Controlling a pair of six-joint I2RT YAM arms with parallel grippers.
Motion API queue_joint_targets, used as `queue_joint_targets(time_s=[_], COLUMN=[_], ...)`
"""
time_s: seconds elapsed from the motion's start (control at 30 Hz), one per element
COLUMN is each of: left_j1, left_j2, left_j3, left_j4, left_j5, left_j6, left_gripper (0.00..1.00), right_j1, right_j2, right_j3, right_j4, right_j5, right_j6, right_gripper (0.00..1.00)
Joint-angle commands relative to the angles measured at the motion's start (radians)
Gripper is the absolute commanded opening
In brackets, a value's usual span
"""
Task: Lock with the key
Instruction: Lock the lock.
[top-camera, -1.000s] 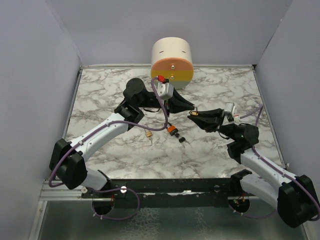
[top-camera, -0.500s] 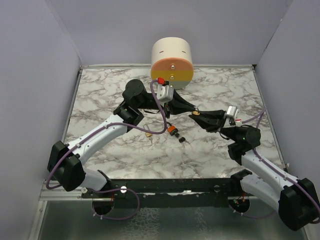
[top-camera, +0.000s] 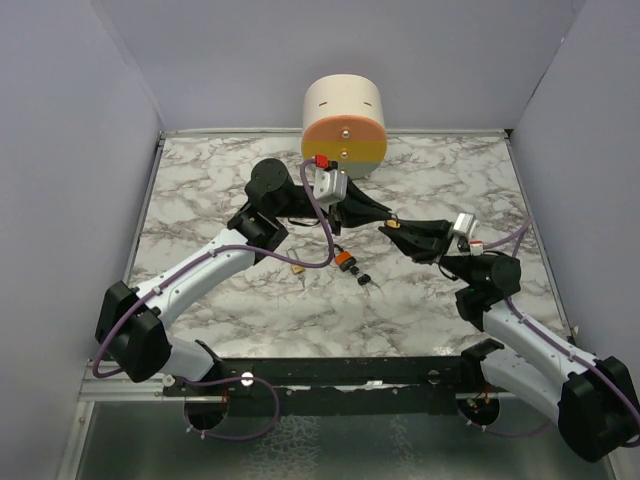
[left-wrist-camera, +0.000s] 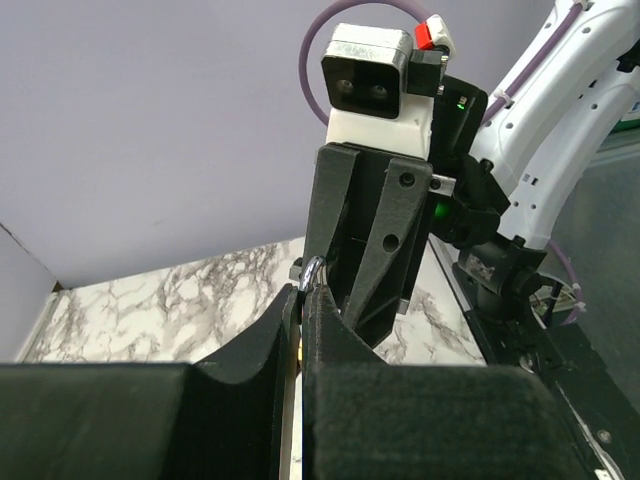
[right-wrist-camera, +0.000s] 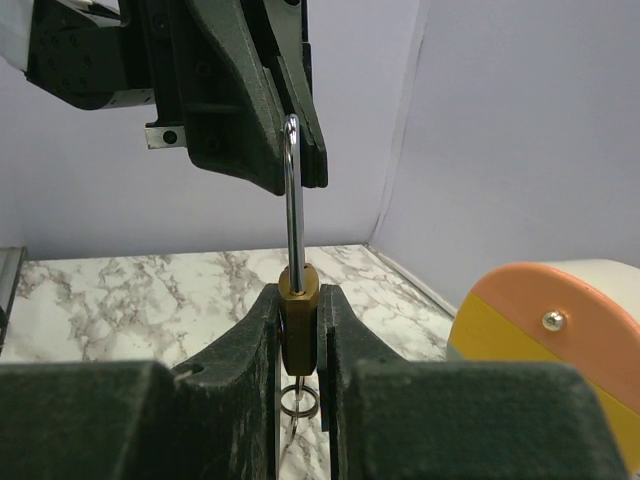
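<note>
My right gripper is shut on the brass body of a padlock, which stands upright in it. The silver shackle rises from the body, and a wire ring hangs under it. My left gripper is shut on the top of the shackle. From above, both grippers meet over mid-table around the padlock. The key, a tiny black-headed bunch, lies loose on the marble in front of them, held by neither gripper.
A cream cylinder with an orange and yellow face stands at the back wall. A small brass padlock and an orange-topped item lie near the key. Walls close in the marble table on three sides.
The left gripper has stayed shut on the shackle of the padlock held by the right gripper. Over the last half second almost nothing has shifted.
</note>
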Motion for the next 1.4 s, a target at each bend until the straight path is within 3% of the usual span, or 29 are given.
queue_joint_targets(time_s=[0.0, 0.3, 0.77, 1.37], left_j1=[-0.022, -0.031, -0.034, -0.036], left_j2=[0.046, 0.074, 0.079, 0.179], left_j3=[-0.015, 0.035, 0.021, 0.025], left_j4=[-0.116, -0.268, -0.253, -0.253], left_j5=[0.021, -0.051, -0.028, -0.053], left_j6=[-0.002, 0.076, 0.089, 0.066], left_gripper=[0.0, 0.0, 0.0, 0.0], right_j1=[0.004, 0.004, 0.002, 0.004], right_j2=[-0.011, -0.009, -0.049, -0.055], right_j3=[0.106, 0.162, 0.184, 0.282], right_j4=[0.121, 0.202, 0.417, 0.379], right_j5=[0.113, 0.069, 0.07, 0.102], right_j6=[-0.068, -0.086, 0.02, -0.066], right_gripper=[0.02, 0.02, 0.02, 0.02])
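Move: The right fingers already grip the brass padlock's body, its middle about 1 cm left of and 1 cm above that hand point. The left fingers are shut at the shackle, with the body straight below the left hand point, roughly 4 cm down. On the table, some 32 cm under the left hand, the orange padlock lies about 12 cm ahead and 6 cm left; a small black piece lies 8 cm ahead and 1 cm left. The shut left fingertips keep their hold on the shackle while the right fingers keep gripping the brass body below it, and both arms climb together. The right comes up faster, about 7 cm against the left's 4 to 5, bringing the body up towards the left fingertips; both hands tilt roughly 10 degrees, their forward sides rising, and the left drifts slightly right. ##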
